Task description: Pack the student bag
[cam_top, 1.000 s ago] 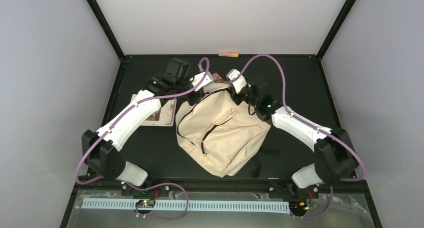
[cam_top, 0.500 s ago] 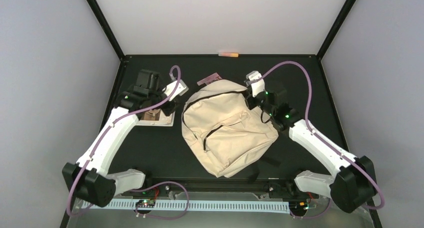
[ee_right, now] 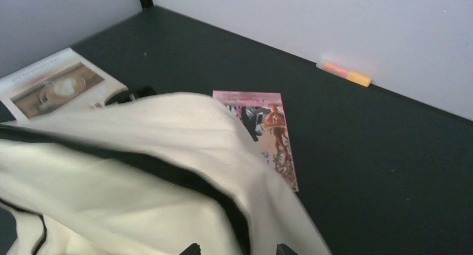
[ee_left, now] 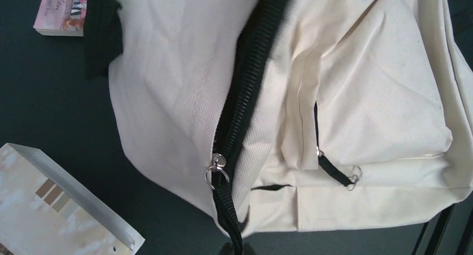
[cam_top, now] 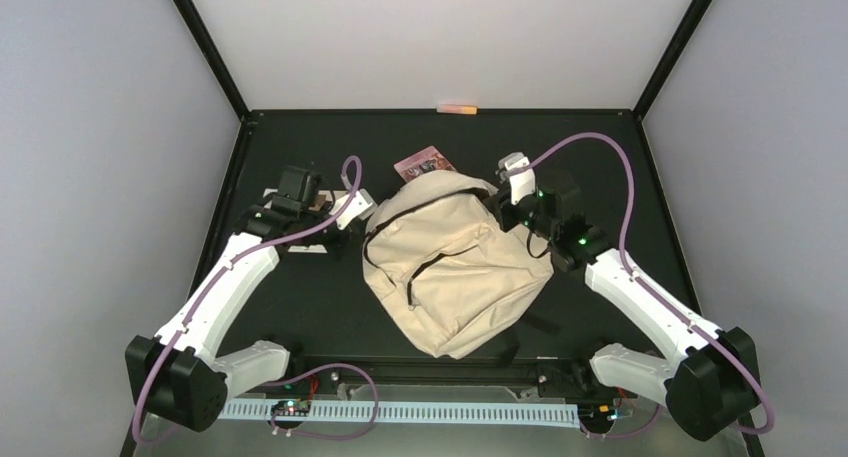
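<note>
The student bag point(cam_top: 455, 267) is a cream fabric backpack lying in the middle of the black table, its top toward the far side. Its black main zipper point(ee_left: 251, 82) carries a silver pull point(ee_left: 216, 168). My left gripper point(ee_left: 241, 250) point(cam_top: 362, 217) is at the bag's left edge, shut on the black zipper tape below that pull. My right gripper point(ee_right: 238, 249) point(cam_top: 498, 199) is at the bag's far right corner. Its fingers stand apart, with blurred bag fabric and the dark zipper edge point(ee_right: 167, 174) between them.
A pink illustrated booklet point(cam_top: 425, 163) point(ee_right: 268, 132) lies just beyond the bag's top. A book with a coffee picture point(ee_right: 56, 85) point(ee_left: 50, 210) lies left of the bag, partly under my left arm. An orange marker point(cam_top: 458, 108) rests against the back wall.
Both grippers moved apart from the bag's top, the left one going left and nearer. The right gripper's fingers opened. More of the pink booklet came into view.
</note>
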Controlling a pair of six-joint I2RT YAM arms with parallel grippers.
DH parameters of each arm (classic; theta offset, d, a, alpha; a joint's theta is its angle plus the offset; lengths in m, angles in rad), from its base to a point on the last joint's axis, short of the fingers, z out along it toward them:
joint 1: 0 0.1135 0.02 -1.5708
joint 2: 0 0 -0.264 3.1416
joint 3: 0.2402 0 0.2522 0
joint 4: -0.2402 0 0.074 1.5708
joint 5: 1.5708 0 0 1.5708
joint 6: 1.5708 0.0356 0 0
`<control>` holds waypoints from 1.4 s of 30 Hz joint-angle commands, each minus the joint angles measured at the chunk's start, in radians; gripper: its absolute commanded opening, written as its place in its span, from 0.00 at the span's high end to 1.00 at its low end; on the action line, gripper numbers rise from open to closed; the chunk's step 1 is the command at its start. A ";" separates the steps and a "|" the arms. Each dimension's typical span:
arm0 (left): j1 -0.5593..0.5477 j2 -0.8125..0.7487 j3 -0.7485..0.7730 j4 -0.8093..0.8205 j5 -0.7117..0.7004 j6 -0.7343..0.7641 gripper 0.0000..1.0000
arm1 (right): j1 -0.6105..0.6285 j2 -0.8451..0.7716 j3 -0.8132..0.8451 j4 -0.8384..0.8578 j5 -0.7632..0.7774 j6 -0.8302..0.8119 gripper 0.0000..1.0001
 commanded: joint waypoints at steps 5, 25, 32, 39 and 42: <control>-0.014 0.077 0.183 0.072 -0.013 0.018 0.98 | -0.004 -0.021 0.150 -0.003 -0.175 -0.071 0.39; -0.014 0.130 0.318 0.040 -0.053 0.012 0.98 | 0.102 0.575 0.730 -0.280 -0.278 -0.643 0.31; -0.014 0.141 0.336 0.037 -0.051 0.003 0.98 | 0.124 0.609 0.659 -0.207 -0.198 -0.745 0.31; -0.014 0.151 0.341 0.032 -0.048 0.004 0.98 | 0.132 0.683 0.708 -0.238 -0.088 -0.825 0.34; -0.014 0.158 0.341 0.038 -0.048 0.002 0.98 | 0.161 0.698 0.694 -0.217 -0.043 -0.871 0.30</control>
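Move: The right fingers, already parting, are still around the backpack's right-hand edge; the middle of its far top rim lies about 14 cm left, 6 cm ahead and some 5 cm lower. The pink book beyond the rim is about 16 cm left, 10 cm ahead and 22 cm down. The left hand already pinches the zip pull: that rim lies about 17 cm right, 12 ahead, roughly level, and the coffee book some 12 left, 4 ahead, 17 below. Open the right gripper wider to free the backpack's edge, lift it about 11 cm, swing left and then forward over the bag, turning counter-clockwise some 35 degrees and rolling its left side down, and lower it with fingers spread astride the far rim. Meanwhile, keep the zip pull pinched in the left gripper, bring it forward and up about 6 cm, then hold. ##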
